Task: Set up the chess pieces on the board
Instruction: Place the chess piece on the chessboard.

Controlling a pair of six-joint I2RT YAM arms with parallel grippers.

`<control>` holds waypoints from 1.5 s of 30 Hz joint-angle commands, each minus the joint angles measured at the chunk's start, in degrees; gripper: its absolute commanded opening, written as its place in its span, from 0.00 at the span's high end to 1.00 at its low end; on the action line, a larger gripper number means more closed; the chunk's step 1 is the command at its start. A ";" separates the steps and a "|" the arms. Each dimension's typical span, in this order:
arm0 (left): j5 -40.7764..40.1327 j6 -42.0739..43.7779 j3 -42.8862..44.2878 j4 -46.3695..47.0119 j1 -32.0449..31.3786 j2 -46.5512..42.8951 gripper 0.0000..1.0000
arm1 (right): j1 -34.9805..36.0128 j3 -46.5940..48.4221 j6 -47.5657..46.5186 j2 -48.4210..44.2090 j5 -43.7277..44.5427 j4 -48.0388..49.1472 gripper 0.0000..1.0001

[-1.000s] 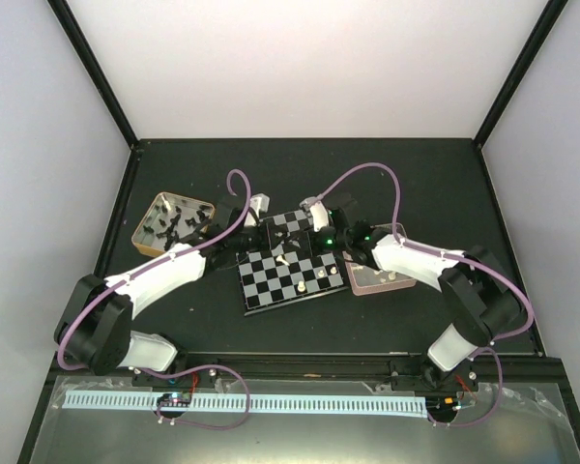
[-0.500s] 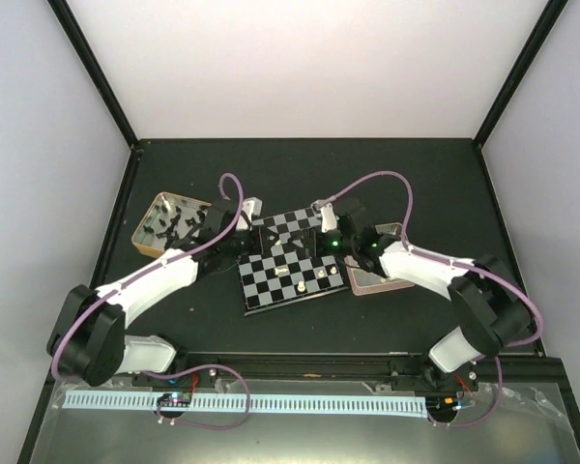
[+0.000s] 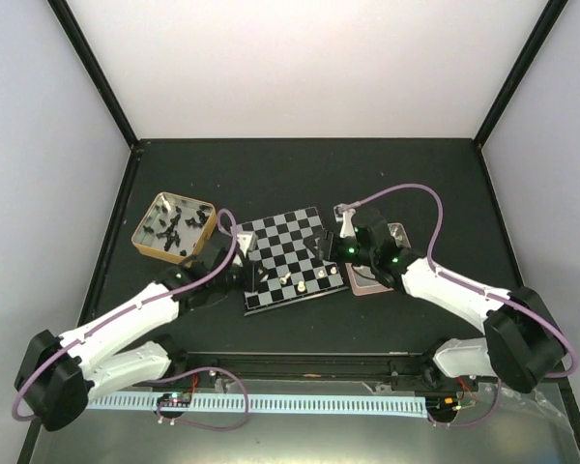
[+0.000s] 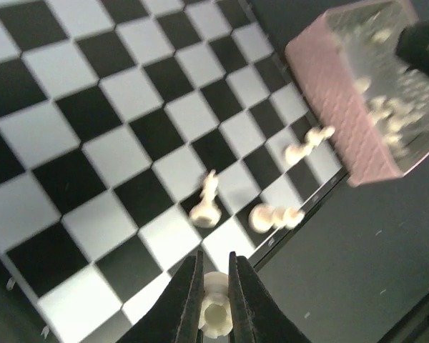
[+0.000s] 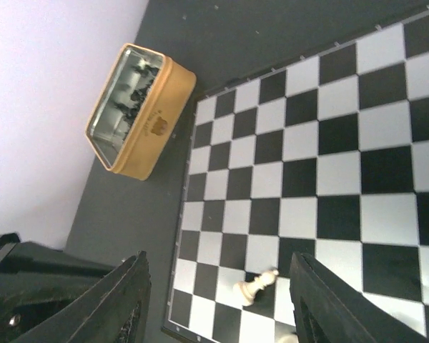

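Note:
The board (image 3: 290,237) lies mid-table, its black and pale squares filling the left wrist view (image 4: 93,143). My left gripper (image 4: 216,304) is shut on a cream-white chess piece (image 4: 216,309) just above the board's near edge; from above it sits at the board's near left corner (image 3: 251,275). Three white pieces rest on the near rows (image 4: 206,204), (image 4: 275,216), (image 4: 307,145). My right gripper (image 5: 222,300) hangs open and empty over the board's right side (image 3: 333,253), with one white piece (image 5: 256,286) below between its fingers (image 5: 121,300).
A pink square tray (image 4: 350,121) holding several white pieces sits right of the board, partly under the right arm (image 3: 377,282). A gold-rimmed tin (image 3: 174,225) with black pieces stands left of the board, also in the right wrist view (image 5: 139,111).
The left gripper drew back from the board's far left to its near left corner, still shut. The right gripper opened wider and shifted right toward the pink tray.

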 commanded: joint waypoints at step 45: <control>-23.78 -7.68 -3.11 -9.52 -11.29 -7.27 0.50 | 4.95 4.32 -3.40 0.21 9.82 -21.47 0.45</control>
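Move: The light chess piece already in the left fingers is bound for the board's near-left corner square, about 5 cm back, 4 cm left and 12 cm below that hand. A toppled light piece lies level with the hand, roughly 4 cm to its right; a standing one is 2 cm back and 7 cm right, both 11 cm down. From the right hand the corner square is some 10 cm back, 11 cm left and 15 cm below. The held chess piece is lowered about 9 cm onto the board's near-left corner square while the left hand draws back 5 cm and left 4 cm, its fingers tipping some 20 degrees steeper downward. It pauses, opens about halfway to let the piece go, then rises 3 cm. The right hand, open and empty, sinks, lifts slightly and sinks again, easing back and to its right. ##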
